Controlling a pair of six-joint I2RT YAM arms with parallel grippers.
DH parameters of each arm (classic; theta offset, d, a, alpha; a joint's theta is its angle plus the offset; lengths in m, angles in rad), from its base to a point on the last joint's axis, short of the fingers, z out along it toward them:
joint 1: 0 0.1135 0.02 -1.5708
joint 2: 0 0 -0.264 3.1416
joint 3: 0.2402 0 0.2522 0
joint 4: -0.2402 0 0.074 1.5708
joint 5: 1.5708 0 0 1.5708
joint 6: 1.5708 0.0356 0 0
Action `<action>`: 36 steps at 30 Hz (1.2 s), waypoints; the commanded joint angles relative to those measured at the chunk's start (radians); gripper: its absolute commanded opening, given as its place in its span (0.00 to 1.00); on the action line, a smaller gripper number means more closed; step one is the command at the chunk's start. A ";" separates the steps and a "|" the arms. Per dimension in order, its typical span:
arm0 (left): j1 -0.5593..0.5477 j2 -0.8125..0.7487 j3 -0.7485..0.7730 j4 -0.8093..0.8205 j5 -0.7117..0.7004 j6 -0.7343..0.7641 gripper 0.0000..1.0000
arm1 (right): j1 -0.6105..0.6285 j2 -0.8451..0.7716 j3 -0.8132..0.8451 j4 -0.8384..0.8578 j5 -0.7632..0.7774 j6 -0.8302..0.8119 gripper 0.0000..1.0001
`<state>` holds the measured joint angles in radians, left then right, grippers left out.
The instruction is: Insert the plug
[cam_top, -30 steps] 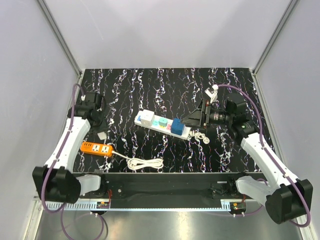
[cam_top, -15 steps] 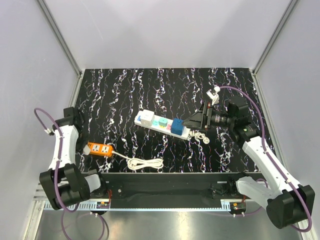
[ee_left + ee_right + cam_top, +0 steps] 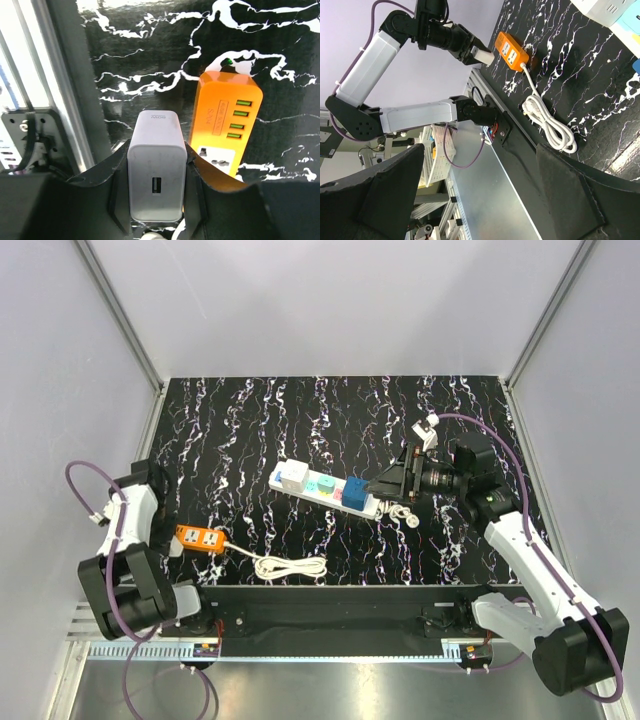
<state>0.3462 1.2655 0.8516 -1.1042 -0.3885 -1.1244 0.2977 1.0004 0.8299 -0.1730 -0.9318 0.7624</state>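
Observation:
A royal-blue cube sits on the right part of the white power strip at mid-table. My right gripper hovers just right of it, open, with nothing between its fingers. My left gripper is at the table's left near edge, shut on the plug, a white USB charger. The charger hangs above the table beside the orange socket block. The right wrist view also shows the charger, pointing at the block's end.
The orange socket block lies near the front left, its white cord coiled beside it. On the strip stand a white cube adapter and a pale teal cube. Enclosure walls and an aluminium rail border the left edge.
The left arm has folded back and swung its gripper, still holding the white charger, from the back left down to the orange block's left end. The right arm has barely moved.

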 commanded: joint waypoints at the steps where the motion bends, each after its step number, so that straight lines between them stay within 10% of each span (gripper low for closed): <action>1: -0.025 0.034 0.003 0.072 0.014 -0.031 0.00 | -0.006 0.006 0.034 -0.016 0.014 -0.023 1.00; 20: -0.245 0.304 0.250 0.541 0.417 0.457 0.00 | -0.005 0.041 0.058 -0.094 0.067 -0.048 1.00; 36: -0.309 0.145 0.360 0.383 0.672 1.682 0.00 | -0.005 0.050 0.063 -0.089 0.064 -0.051 1.00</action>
<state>0.0509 1.3643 1.1885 -0.6937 0.1551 0.2733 0.2977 1.0470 0.8562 -0.2783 -0.8730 0.7311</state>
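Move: The left hand, with the white plug still gripped, is low beside the outer end of the orange power strip, whose middle lies about 6 cm to the right, 3 cm ahead and 3 cm below. The coiled white cord is some 25 cm to the hand's right and 5 cm back; the white cube adapter lies about 26 cm right and 13 cm ahead. From the idle right hand the orange strip is roughly 36 cm left, 2 cm back and 23 cm below. The left hand pushes the orange strip's outer end forward with the held plug and fingers, sweeping low about 18 cm forward and veering some 8 cm right, then lifts about 11 cm clear of it. Along the way the wrist turns roughly 100 degrees clockwise; the fingers keep their grip on the plug. ##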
